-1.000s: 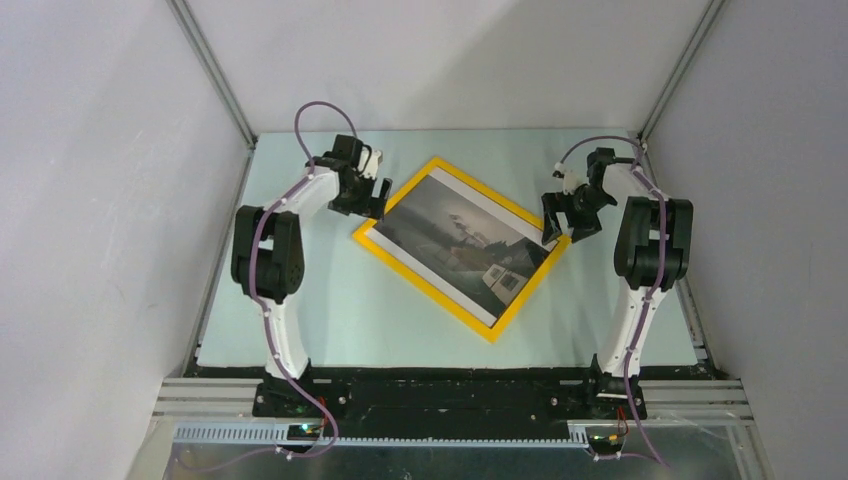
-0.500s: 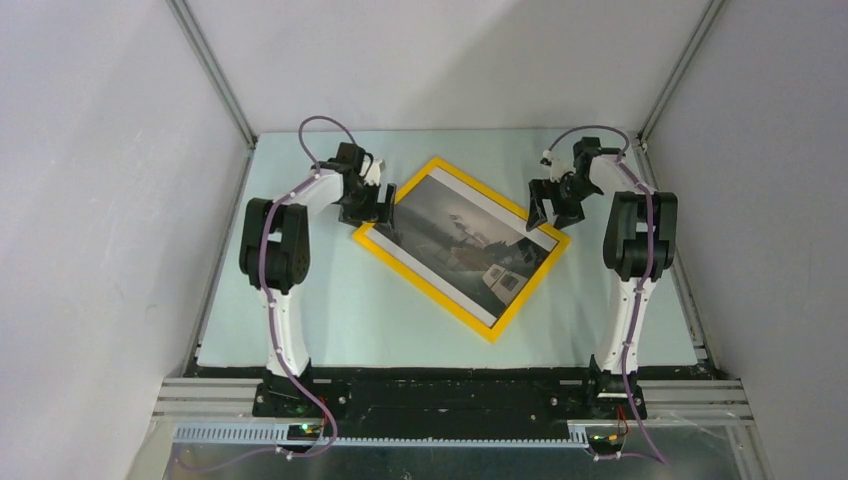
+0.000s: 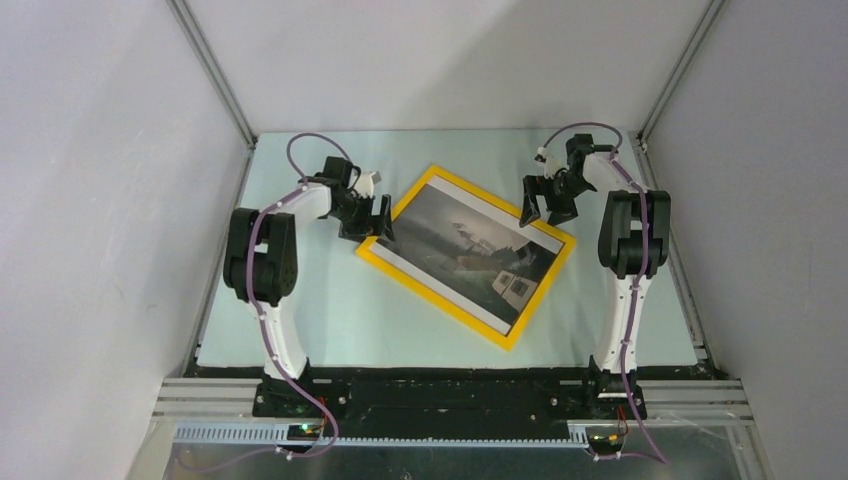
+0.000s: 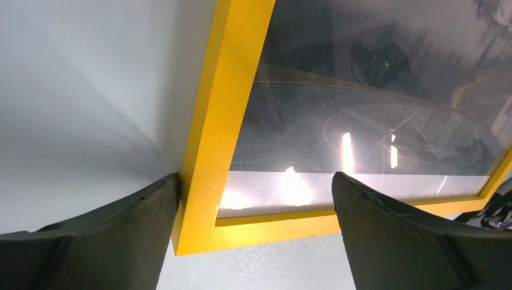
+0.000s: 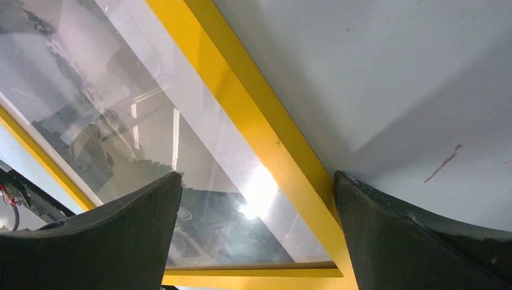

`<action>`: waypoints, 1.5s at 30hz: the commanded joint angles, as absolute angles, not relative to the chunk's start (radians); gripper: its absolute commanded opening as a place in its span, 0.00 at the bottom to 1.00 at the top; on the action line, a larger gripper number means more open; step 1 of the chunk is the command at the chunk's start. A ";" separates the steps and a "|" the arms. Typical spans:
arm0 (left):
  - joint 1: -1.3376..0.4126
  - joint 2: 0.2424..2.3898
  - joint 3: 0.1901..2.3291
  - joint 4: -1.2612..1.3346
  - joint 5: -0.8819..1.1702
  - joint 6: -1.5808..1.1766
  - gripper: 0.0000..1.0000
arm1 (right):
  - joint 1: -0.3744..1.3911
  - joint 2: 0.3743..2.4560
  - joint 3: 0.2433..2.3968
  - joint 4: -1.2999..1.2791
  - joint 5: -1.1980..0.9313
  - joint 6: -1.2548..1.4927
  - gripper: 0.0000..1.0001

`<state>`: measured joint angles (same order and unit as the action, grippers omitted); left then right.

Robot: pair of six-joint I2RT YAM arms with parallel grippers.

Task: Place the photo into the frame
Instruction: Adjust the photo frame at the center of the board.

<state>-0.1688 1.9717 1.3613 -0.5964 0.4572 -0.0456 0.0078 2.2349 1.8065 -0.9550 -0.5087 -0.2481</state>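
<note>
The frame [image 3: 434,298], with thin yellow edges, lies askew in the middle of the pale table, and the photo [image 3: 455,235], a dark misty landscape with white borders, lies inside it. My left gripper [image 3: 377,217] is open over the frame's left corner. In the left wrist view the yellow corner [image 4: 199,223] sits between the fingers, and the left finger [image 4: 121,235] touches the frame's outer side. My right gripper [image 3: 545,203] is open astride the far right edge [image 5: 253,115]; its right finger [image 5: 410,241] rests against the outer side, its left finger above the photo [image 5: 90,103].
The pale table [image 3: 320,320] is enclosed by white walls on the left, back and right. Metal rails run along its near edge by the arm bases. The shiny picture surface reflects lights and the arms.
The frame has turned slightly and slid a little toward the near right. The right gripper moved left and farther back along the far edge. The left gripper shifted down onto the left corner.
</note>
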 commanded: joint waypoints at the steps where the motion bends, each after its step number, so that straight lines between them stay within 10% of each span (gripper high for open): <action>1: -0.158 1.958 1.307 -0.671 0.502 -0.054 1.00 | -0.025 2.166 1.807 -0.936 -0.454 -0.214 1.00; 24: -0.150 1.938 1.295 -0.660 0.471 -0.058 1.00 | -0.163 1.841 1.286 -0.845 -0.391 -0.274 1.00; 45: -0.147 1.833 1.129 -0.687 0.646 0.079 1.00 | -0.051 2.092 1.534 -0.877 -0.587 -0.213 0.99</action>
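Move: The photo frame lies askew between the hands. Its left corner is about 3 cm left and 3 cm back of the left hand, whose outer finger already rests on the left short side; the top corner is some 18 cm ahead and 13 cm right, the frame's middle 21 cm right and 4 cm back. From the right hand, the right corner is about 6 cm right and 5 cm back, the middle 16 cm left and 8 cm back. All lie about 2 cm below. The frame's left side is pushed backward by the left hand's outer finger, mostly late, the hand going back about 5 cm. The right hand leaves the far long side, swings right and up about 5 cm, comes back and down around the right corner, then works left and forward, its outer finger against the right short side. Both grippers stay wide open. ##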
